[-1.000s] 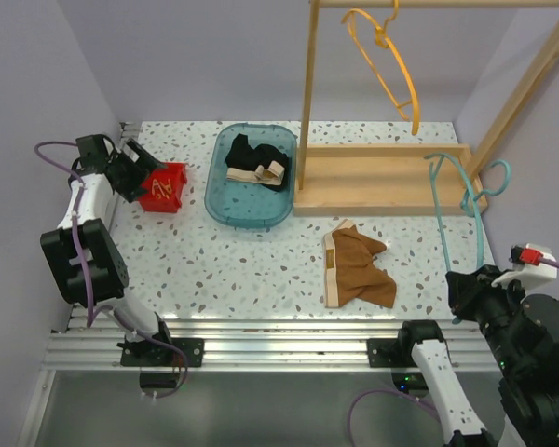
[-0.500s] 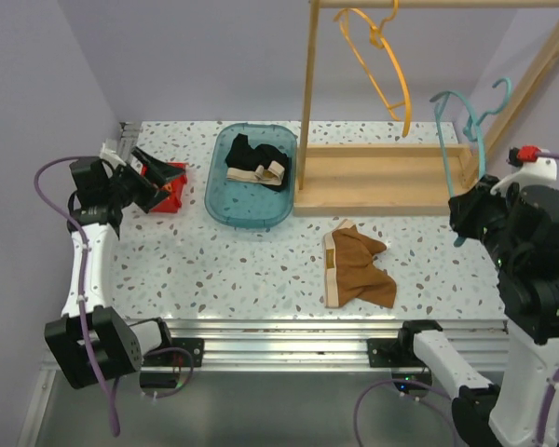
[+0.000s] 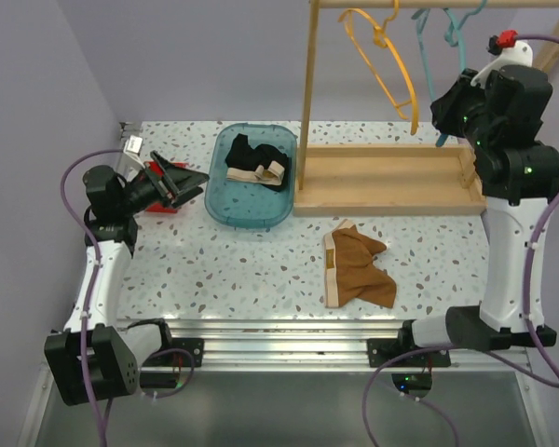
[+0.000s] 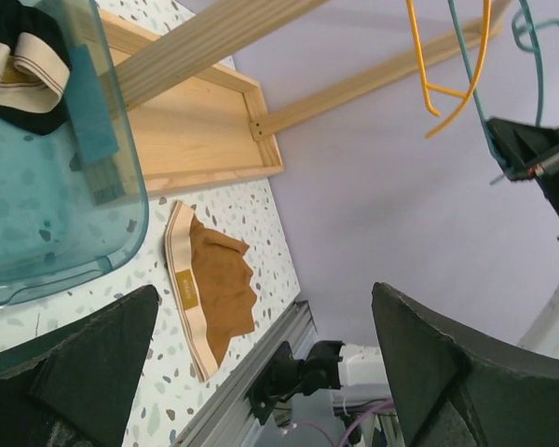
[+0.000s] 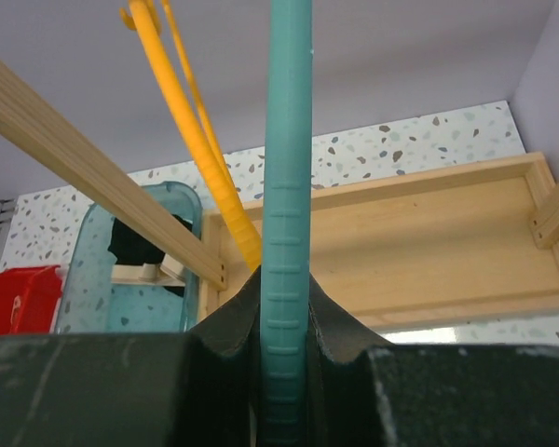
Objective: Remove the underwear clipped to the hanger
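The rust-brown underwear [image 3: 354,268] [image 4: 214,289] lies flat on the table, clipped to nothing. The black underwear [image 3: 254,163] [image 4: 19,65] [image 5: 135,247], with its beige waistband, rests in the teal bin [image 3: 222,200]. My right gripper [image 3: 444,110] [image 5: 286,372] is raised high beside the rack's top rail and is shut on the bare teal hanger [image 3: 423,47] [image 5: 287,186]. An orange hanger [image 3: 391,65] [image 5: 191,158] hangs empty on that rail. My left gripper [image 3: 182,182] [image 4: 261,372] hovers open at the far left, nothing between its fingers.
The wooden rack [image 3: 382,177] has a tray-like base at the back right and an upright post [image 3: 307,93] beside the bin. A red box [image 3: 158,191] [image 5: 19,298] sits by the left wall, behind my left gripper. Walls close in on both sides.
My right arm has carried the teal hanger from low at the table's right side up to the rack's rail. My left gripper has swung right, away from the red box, still open.
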Controlling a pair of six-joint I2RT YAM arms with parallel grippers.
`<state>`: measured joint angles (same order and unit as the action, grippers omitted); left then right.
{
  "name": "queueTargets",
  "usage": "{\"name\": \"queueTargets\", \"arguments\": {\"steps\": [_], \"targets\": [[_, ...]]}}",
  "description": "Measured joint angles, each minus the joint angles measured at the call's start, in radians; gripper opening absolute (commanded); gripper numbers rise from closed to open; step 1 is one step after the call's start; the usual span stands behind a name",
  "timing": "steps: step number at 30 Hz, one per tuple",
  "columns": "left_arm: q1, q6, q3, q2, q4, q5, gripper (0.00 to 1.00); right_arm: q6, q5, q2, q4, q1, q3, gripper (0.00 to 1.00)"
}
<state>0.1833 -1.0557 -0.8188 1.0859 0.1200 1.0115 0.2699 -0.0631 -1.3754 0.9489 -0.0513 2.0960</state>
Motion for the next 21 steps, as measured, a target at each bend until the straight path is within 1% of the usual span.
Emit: {"name": "queueTargets", "arguments": {"steps": [8, 13, 17, 18, 19, 21], "targets": [[-0.051, 0.020, 0.000, -0.011, -0.010, 0.034, 1.00, 0.026, 0.037, -0.154, -0.009, 0.000, 0.076, 0.00], [-0.066, 0.025, 0.000, -0.015, -0.006, 0.045, 1.00, 0.032, 0.046, -0.254, 0.000, 0.000, 0.182, 0.00], [-0.068, -0.015, 0.015, -0.015, 0.062, 0.074, 1.00, 0.044, 0.052, -0.291, 0.029, 0.000, 0.225, 0.00], [-0.069, -0.029, 0.017, -0.012, 0.080, 0.084, 1.00, 0.045, 0.053, -0.292, 0.036, 0.000, 0.225, 0.04], [-0.069, -0.044, 0.017, -0.010, 0.105, 0.092, 1.00, 0.045, 0.054, -0.292, 0.040, 0.000, 0.223, 0.14], [-0.074, -0.073, 0.017, 0.003, 0.159, 0.113, 1.00, 0.045, 0.053, -0.272, 0.031, 0.000, 0.187, 0.22]]}}
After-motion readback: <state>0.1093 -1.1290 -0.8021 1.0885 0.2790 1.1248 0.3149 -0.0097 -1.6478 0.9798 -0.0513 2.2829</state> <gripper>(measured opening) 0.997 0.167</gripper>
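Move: The right hand holds the teal hanger, and the rack's rail runs across some 14 cm ahead of that hand and 10 cm higher. The yellow hanger hangs about 8 cm ahead and 9 cm to the left, slightly above. The wooden tray's middle is roughly 14 cm ahead and 2 cm right, 45 cm below. From the left hand, that spot on the rail is about 18 cm ahead, 42 cm right and 28 cm up. Forward about 8 cm, sinking some 3.5 cm as it goes, the right hand carries the teal hanger to the rail; the advance then stops while the sinking goes on, to set the hook over the rail. Its fingers keep their pinch and tip slightly down. The open, empty left hand drifts a few centimetres right and back, turning about 10 degrees clockwise. ##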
